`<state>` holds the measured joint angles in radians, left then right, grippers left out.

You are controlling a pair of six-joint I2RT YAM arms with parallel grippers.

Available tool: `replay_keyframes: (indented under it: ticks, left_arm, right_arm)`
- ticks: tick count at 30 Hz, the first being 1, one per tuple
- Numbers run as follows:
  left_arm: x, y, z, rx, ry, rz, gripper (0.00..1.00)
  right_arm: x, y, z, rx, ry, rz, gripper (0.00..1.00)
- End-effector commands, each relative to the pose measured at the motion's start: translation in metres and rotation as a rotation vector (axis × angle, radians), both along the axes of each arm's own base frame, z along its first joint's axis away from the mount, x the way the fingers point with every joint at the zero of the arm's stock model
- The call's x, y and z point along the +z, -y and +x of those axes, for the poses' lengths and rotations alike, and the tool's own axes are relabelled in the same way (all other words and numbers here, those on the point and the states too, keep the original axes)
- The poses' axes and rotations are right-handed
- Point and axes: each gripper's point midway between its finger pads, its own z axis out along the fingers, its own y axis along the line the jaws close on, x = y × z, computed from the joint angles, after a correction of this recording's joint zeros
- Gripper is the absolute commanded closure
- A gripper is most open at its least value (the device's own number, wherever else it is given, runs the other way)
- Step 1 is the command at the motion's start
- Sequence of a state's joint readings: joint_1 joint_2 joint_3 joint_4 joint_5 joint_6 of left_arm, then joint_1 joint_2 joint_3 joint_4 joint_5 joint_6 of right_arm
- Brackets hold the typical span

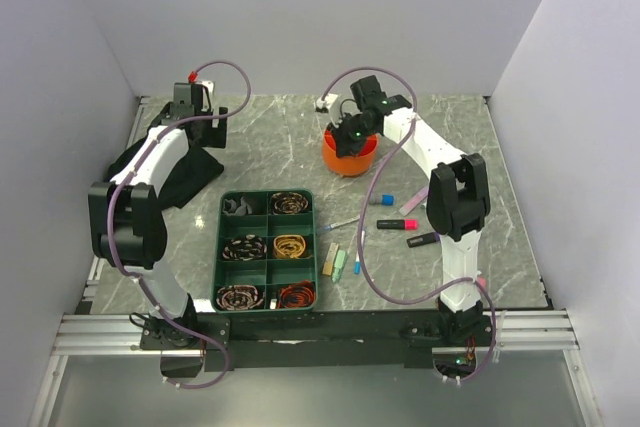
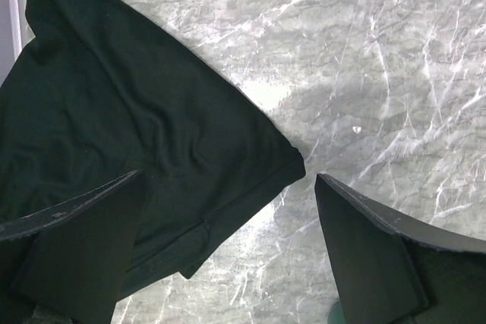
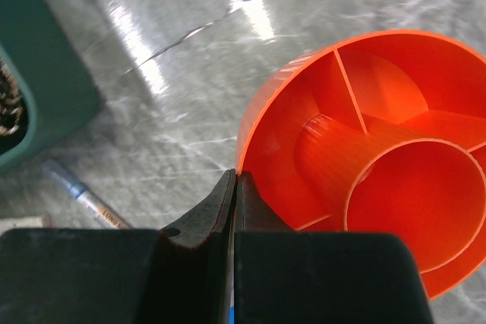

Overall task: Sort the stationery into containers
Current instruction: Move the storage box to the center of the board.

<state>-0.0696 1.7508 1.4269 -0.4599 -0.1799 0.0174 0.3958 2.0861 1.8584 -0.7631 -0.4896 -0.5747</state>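
The orange pot (image 1: 350, 155) stands at the middle back; its central tube and divided sections (image 3: 364, 157) look empty. My right gripper (image 1: 348, 134) (image 3: 237, 174) is shut, its tips right at the pot's near-left rim; whether they pinch the wall I cannot tell. A sliver of blue shows low between the fingers. Loose stationery lies in front of the pot: a pink marker (image 1: 402, 207), a black marker (image 1: 423, 240), pale beige and green blocks (image 1: 335, 261) and a thin pen (image 3: 83, 195). My left gripper (image 1: 190, 97) (image 2: 229, 176) hangs open at the back left, holding nothing.
A dark green divided tray (image 1: 268, 192) (image 3: 38, 89) holds coiled bands, left of the stationery. A black cloth (image 1: 190, 172) (image 2: 114, 111) lies under the left gripper. Walls enclose three sides.
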Motion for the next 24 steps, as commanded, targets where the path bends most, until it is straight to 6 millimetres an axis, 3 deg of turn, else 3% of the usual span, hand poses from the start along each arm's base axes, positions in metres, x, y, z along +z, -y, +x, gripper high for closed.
replay_keyframes:
  ticks: [1, 4, 6, 8, 10, 16, 17, 20, 21, 22, 24]
  left_arm:
    - [0.019, 0.007, 0.004, -0.013, 0.061, -0.026, 0.01]
    - [0.019, 0.006, 0.004, -0.012, 0.058, -0.027, 0.01]
    - [0.018, 0.006, 0.004, -0.012, 0.055, -0.027, 0.01]
    - [0.018, 0.006, 0.002, -0.010, 0.049, -0.025, 0.01]
    - [0.019, 0.005, 0.003, -0.006, 0.053, -0.021, 0.01]
    - [0.031, 0.005, 0.007, 0.019, 0.099, -0.042, 0.01]
    - [0.038, 0.008, 0.009, 0.004, 0.128, -0.050, 0.01]
    - [0.057, 0.021, 0.013, -0.046, 0.181, -0.091, 0.01]
    - [0.060, 0.026, 0.013, -0.070, 0.182, -0.095, 0.01]
    - [0.065, 0.033, 0.014, -0.094, 0.191, -0.110, 0.01]
    - [0.071, 0.051, 0.013, -0.187, 0.196, -0.101, 0.01]
  right_arm:
    - [0.044, -0.006, -0.009, 0.108, 0.135, 0.013, 1.00]
    - [0.038, -0.005, -0.014, 0.139, 0.128, -0.030, 1.00]
    - [0.035, -0.005, -0.019, 0.147, 0.115, -0.056, 0.95]
    - [0.037, -0.005, -0.024, 0.154, 0.101, -0.069, 0.73]
    - [0.050, -0.005, -0.025, 0.142, 0.117, -0.054, 0.56]
    - [0.116, 0.002, -0.042, 0.125, 0.250, 0.012, 0.44]
    - [0.130, 0.007, -0.050, 0.106, 0.258, 0.028, 0.44]
    - [0.143, 0.033, -0.066, 0.006, 0.223, 0.047, 0.42]
    - [0.142, 0.041, -0.071, -0.013, 0.202, 0.054, 0.42]
    - [0.126, 0.065, -0.074, -0.069, 0.149, 0.034, 0.42]
    - [0.122, 0.092, -0.085, -0.120, 0.144, 0.029, 0.42]
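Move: The right hand holds the storage box by its near rim; the box's middle lies some 7 cm ahead and 2 cm to the right, about 5 cm lower. On the table the blue marker is about 8 cm back and 9 cm right, the slim pen 14 cm back and 2 cm left. The green tray's middle is roughly 25 cm back and 21 cm left. From the left hand the box is about 40 cm right, 3 cm ahead, 10 cm below. Back by about 2.5 cm goes the right hand, sinking slightly and turning a little counter-clockwise with the storage box's rim still pinched; then its fingers open to just over half and let go. It climbs away quickly, some 15 cm, drifting farther back and right over the table while the fingers tip up about 15 degrees. The empty left hand starts rising at the end, barely 2 cm. ##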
